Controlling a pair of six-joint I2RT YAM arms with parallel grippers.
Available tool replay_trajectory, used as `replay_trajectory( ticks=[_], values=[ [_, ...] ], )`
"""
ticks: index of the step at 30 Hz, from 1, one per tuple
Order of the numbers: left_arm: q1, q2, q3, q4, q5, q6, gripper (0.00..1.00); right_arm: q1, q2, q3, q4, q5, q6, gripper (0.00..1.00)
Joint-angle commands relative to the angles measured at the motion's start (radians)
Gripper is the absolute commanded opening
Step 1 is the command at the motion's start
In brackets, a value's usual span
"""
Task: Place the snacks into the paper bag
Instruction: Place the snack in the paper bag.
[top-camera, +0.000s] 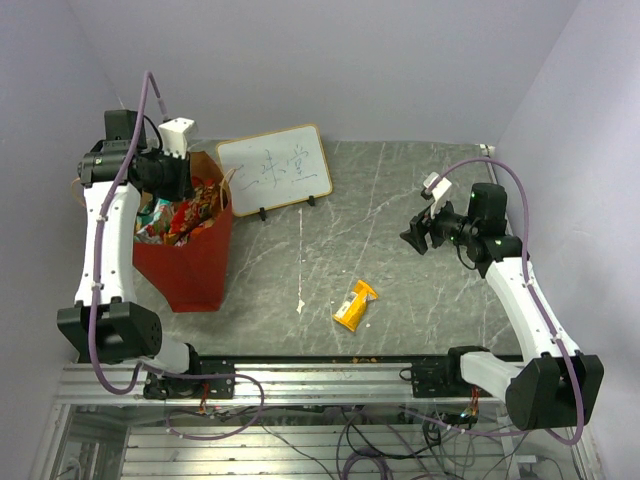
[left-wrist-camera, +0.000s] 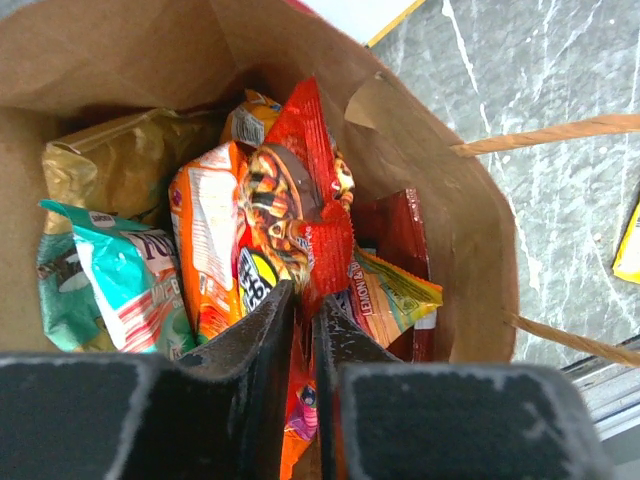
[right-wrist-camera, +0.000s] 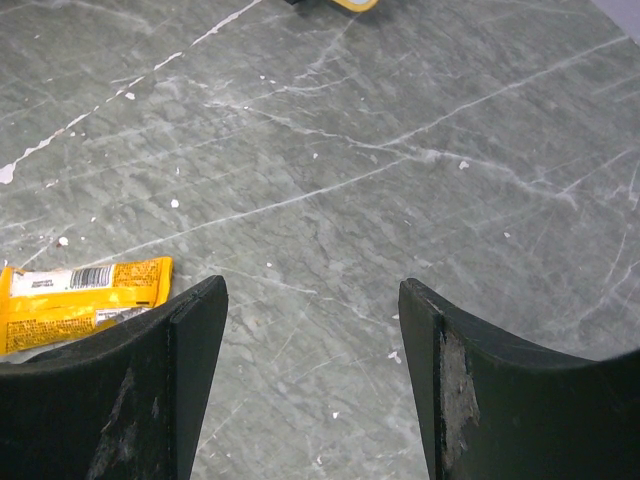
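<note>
The paper bag (top-camera: 205, 270), red outside and brown inside (left-wrist-camera: 120, 50), stands at the left with several snacks in it: a teal-white bag (left-wrist-camera: 120, 280), an orange bag (left-wrist-camera: 205, 240) and a gold-brown bag (left-wrist-camera: 120, 165). My left gripper (left-wrist-camera: 303, 295) hangs over the bag's mouth (top-camera: 178, 185). Its jaws stand a thin slit apart, with the edge of a red packet (left-wrist-camera: 315, 170) between them. A yellow-orange snack packet (top-camera: 355, 305) lies on the table, also seen low left in the right wrist view (right-wrist-camera: 80, 300). My right gripper (right-wrist-camera: 312, 290) hovers open and empty above the table at the right (top-camera: 412, 238).
A white framed board with writing (top-camera: 275, 170) leans on its stand behind the bag. The bag's thin loop handles (left-wrist-camera: 560, 130) stick out towards the table. The grey marble table (top-camera: 420, 180) ends at a metal rail along the near edge.
</note>
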Motion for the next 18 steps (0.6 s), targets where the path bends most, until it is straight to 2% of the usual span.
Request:
replay_trajectory(
  ticks=[1, 5, 9, 13, 18],
  values=[
    [0.009, 0.015, -0.053, 0.059, -0.042, 0.026, 0.27, -0.005, 0.015, -0.012, 0.001, -0.016, -0.006, 0.69],
    [0.008, 0.004, -0.081, 0.087, -0.109, 0.057, 0.39, -0.005, 0.023, -0.013, 0.001, -0.02, -0.002, 0.69],
    [0.008, -0.022, -0.079, 0.108, -0.151, 0.069, 0.45, -0.005, 0.036, -0.011, 0.0, -0.027, -0.001, 0.69],
    [0.008, -0.042, -0.066, 0.103, -0.102, 0.068, 0.53, -0.006, 0.044, -0.009, -0.006, -0.031, -0.002, 0.69],
    [0.009, -0.052, -0.049, 0.115, -0.022, 0.044, 0.57, -0.005, 0.04, -0.011, -0.006, -0.031, -0.004, 0.69]
  ],
)
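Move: The left hand, fingers still closed on the red snack's top end, is inside the paper bag's mouth; the bag's middle is about 12 cm below, 1 cm back and 2 cm left. In the bag, the turquoise snack lies level ahead, some 8 cm left and 13 cm down; outside, the whiteboard is roughly 18 cm ahead, 20 cm right and 20 cm below. From the right hand, the paper bag is some 58 cm left, 2 cm ahead and 5 cm lower. Left hand sinks about 3 cm into the paper bag, easing left, opens, releases the red snack, then rises slightly. ##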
